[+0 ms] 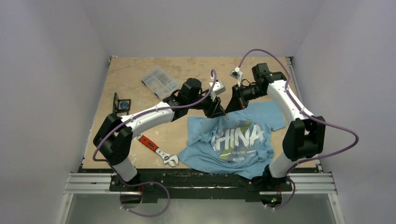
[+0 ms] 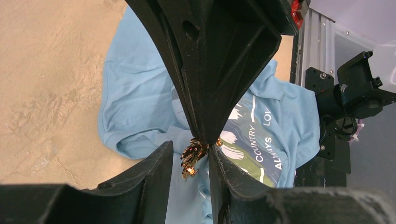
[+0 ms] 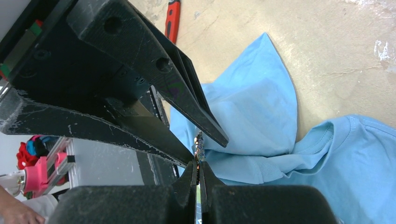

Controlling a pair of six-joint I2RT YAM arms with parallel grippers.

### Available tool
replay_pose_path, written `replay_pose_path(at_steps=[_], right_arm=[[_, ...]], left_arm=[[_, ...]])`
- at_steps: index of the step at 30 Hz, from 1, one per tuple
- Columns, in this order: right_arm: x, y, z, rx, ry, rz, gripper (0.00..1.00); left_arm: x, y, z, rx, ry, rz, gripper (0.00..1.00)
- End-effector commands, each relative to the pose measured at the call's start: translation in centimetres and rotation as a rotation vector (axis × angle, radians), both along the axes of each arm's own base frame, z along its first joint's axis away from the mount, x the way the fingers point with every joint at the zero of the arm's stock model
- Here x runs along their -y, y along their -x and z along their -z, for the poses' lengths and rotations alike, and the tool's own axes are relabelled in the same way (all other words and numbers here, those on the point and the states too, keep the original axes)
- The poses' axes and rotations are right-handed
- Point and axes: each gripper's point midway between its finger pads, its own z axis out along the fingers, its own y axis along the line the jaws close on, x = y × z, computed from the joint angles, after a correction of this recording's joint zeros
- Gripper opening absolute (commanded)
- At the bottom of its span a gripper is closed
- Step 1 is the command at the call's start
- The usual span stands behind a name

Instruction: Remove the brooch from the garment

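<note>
The garment (image 1: 238,140), a light blue T-shirt with white lettering, lies crumpled on the table, and one part is pulled up toward the two grippers. Its fabric (image 2: 135,102) spreads out below in the left wrist view. A gold brooch (image 2: 194,156) hangs on the raised cloth. My right gripper (image 3: 198,164) is shut on the brooch (image 3: 200,143), which shows edge-on just above its tips. My left gripper (image 2: 190,148) straddles the brooch with its jaws apart, and a gap shows on one side. In the top view the left gripper (image 1: 217,111) and right gripper (image 1: 229,108) meet tip to tip.
A red-handled adjustable wrench (image 1: 156,150) lies left of the shirt. A clear plastic parts box (image 1: 159,81) and a small black-framed lens (image 1: 123,105) sit at the back left. The right arm's base (image 2: 350,102) stands close beside the shirt.
</note>
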Motion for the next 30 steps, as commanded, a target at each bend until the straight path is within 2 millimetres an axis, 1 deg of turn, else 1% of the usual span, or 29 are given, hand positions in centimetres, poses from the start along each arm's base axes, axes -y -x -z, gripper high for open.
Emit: replay_pose_path(at_steps=[1,3,7,10,12,14,15,18,21,24,28,30], right_arm=[[-0.8,1.8,-2.1,-0.031,-0.082,-0.031,0.00],[-0.8,1.6,-1.9,-0.026,-0.073,-0.028,0.00],[-0.5,0.7,-1.7,0.017,-0.038,-0.004,0.00],[-0.2,-0.5,-1.8,0.089,-0.009,0.028,0.00],[-0.2,-1.1,-2.1,0.135,-0.010,0.048,0.00],[-0.2,-1.5,-1.8,0.160,-0.005,0.071,0.00],[-0.3,-1.8,-2.0,0.173,-0.014,0.084,0.00],[-0.4,-2.7,-1.4,0.191,-0.019,0.116,0.00],[-0.5,-3.3,-0.9,0.215,-0.010,0.142,0.00],[-0.8,-3.6,-0.9,0.265,-0.015,0.168,0.00],[-1.8,-3.7,-0.9,0.374,-0.028,0.190,0.00],[-2.5,-4.2,-1.1,0.460,-0.028,0.212,0.00]], left_arm=[[-0.1,-1.7,-3.6,0.058,0.106,-0.061,0.34],[-0.2,-1.6,-3.9,0.056,0.122,-0.044,0.37],[-0.5,-0.8,-4.7,0.072,0.145,0.013,0.47],[-1.3,-0.9,-5.6,0.095,0.163,0.008,0.56],[-2.0,-1.1,-6.2,0.091,0.173,0.001,0.59],[-2.9,-1.5,-6.3,0.065,0.173,-0.018,0.61],[-3.4,-1.7,-6.2,0.052,0.171,-0.027,0.61],[-4.9,-2.3,-5.6,0.021,0.152,-0.064,0.63],[-6.0,-2.3,-4.2,0.006,0.111,-0.084,0.63],[-6.9,-2.4,-3.1,-0.014,0.088,-0.114,0.63],[-7.7,-2.8,-2.3,-0.031,0.069,-0.156,0.63],[-8.1,-3.1,-2.1,-0.046,0.064,-0.179,0.63]])
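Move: The brooch is pinched in the right fingertips, about 1 cm to that hand's left. From the left hand it sits between the half-open fingertips, about 1 cm to the right at the same height. The raised fold of garment hangs some 3 cm below the left hand, 2 cm back and 1 cm right. From the left hand, the CHINA print lies about 12 cm back, 7 cm right; the flat left sleeve 7 cm back, 10 cm left; both roughly 14 cm below. The right fingers stay shut on the brooch while the left fingers spread from around it to about twice their gap and back off some 7 cm to the left and slightly forward, arching up over 4 cm and sinking again. The right hand shifts the brooch about 2 cm forward, ends slightly lower and rolls some 15 degrees. ##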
